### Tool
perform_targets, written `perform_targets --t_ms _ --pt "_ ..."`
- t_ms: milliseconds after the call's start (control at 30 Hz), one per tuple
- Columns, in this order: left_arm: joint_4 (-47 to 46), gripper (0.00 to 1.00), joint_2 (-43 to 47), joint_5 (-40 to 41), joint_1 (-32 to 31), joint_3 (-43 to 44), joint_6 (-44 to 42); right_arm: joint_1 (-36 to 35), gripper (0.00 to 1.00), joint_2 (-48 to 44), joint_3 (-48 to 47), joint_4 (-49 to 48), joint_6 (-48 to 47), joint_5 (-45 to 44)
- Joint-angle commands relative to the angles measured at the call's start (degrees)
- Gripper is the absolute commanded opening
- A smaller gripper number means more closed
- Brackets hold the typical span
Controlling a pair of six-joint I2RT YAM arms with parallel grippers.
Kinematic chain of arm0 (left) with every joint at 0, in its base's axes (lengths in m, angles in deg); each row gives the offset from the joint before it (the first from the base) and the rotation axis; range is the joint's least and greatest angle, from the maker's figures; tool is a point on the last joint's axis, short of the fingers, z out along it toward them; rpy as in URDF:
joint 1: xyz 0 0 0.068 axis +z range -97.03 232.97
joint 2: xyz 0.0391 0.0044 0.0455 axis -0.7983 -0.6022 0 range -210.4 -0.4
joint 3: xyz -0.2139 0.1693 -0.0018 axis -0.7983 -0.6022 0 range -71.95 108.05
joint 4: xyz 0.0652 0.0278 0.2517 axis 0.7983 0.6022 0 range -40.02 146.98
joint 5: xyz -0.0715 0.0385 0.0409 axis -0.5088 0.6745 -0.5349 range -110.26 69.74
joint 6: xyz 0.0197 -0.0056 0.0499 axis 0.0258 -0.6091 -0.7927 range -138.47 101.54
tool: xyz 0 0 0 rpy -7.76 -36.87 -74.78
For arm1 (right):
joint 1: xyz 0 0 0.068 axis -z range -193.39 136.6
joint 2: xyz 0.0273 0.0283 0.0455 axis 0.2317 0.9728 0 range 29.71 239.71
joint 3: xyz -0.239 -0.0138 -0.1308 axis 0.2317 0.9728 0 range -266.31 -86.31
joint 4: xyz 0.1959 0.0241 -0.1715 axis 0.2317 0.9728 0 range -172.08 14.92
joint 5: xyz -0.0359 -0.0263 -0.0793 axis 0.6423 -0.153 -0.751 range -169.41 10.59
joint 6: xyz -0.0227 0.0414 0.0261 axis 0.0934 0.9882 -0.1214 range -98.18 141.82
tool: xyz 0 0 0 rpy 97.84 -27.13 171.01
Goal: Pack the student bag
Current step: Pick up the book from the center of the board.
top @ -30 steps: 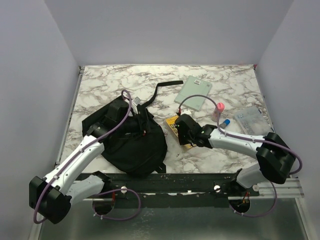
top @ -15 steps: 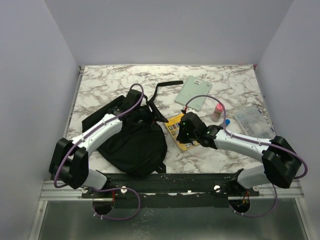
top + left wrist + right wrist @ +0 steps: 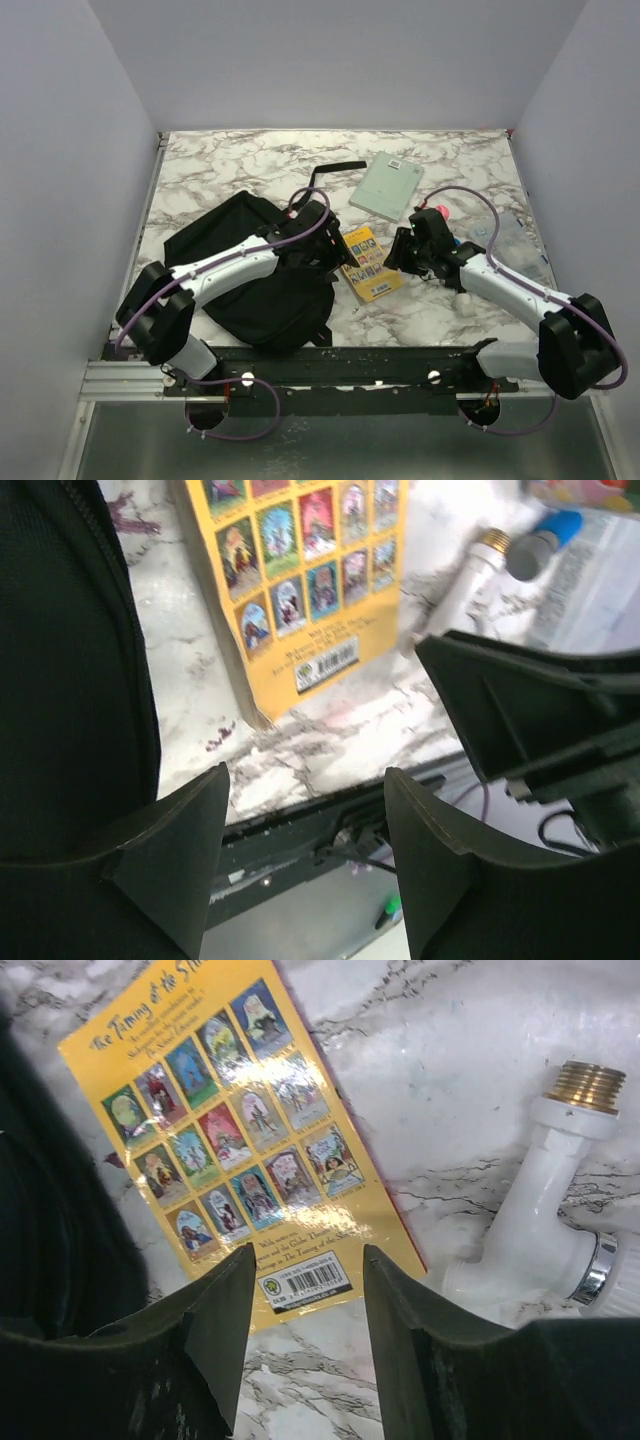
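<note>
The student bag [image 3: 245,285], a large soft black backpack, lies at the left of the marble table, its strap [image 3: 335,170] trailing to the back. My left gripper [image 3: 326,250] hangs over the bag's right edge, open and empty, with the bag's fabric [image 3: 70,660] at its left and a yellow book [image 3: 300,570] ahead. That yellow book [image 3: 370,262] lies flat between both arms. My right gripper [image 3: 397,256] stands open at the book's right side. In the right wrist view the open gripper [image 3: 307,1260] hovers above the book's barcode end [image 3: 230,1130], holding nothing.
A grey-green book [image 3: 388,187] lies at the back. A pink-capped bottle [image 3: 437,212] and a clear plastic case [image 3: 505,235] sit at the right. A white pipe fitting [image 3: 545,1210] with a brass thread lies next to the yellow book, also visible from above [image 3: 463,300].
My right gripper has opened and drawn back to the right off the yellow book. My left arm has swung right across the bag to its edge by the book.
</note>
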Motion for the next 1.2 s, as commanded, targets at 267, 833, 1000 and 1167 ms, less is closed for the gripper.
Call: perform_targets --t_ms 267,833,1000,1167 --pt "-1.4 0.63 -13.3 5.2 -3.0 3.3 4.7 5.7 0.50 6.8 4.8 -7.5 -2.2 11.1" --pt "-6.8 0.22 -20.2 3.2 -2.9 4.3 3.0 5.7 0.48 9.2 6.7 -10.0 -2.2 15.3" --pt "-10.6 0.00 -17.3 3.0 -2.7 3.8 -1.3 5.7 0.48 8.2 6.1 -8.8 -4.0 15.2" --pt "-14.7 0.00 -14.8 0.9 -1.6 1.2 -2.7 5.7 0.51 4.7 4.9 -5.9 -4.0 15.4"
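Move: The book lies between the two hands, its middle about 8 cm ahead of the left hand, 6 cm to its right and 11 cm below. From the right hand it is some 5 cm ahead, 4 cm left and 6 cm down. The black bag's middle is roughly 21 cm left of the left hand, about level with it. The white pipe fitting lies some 11 cm right of the right hand, level with it. Touching down beside the book, the left fingers shut completely against its left long side near the near-left corner, after sinking about 10 cm and easing right; they then edge right, forward and up about 1 cm. The half-open right hand sinks about 5 cm over the book's near end and waits at the barcode, contact unclear. ##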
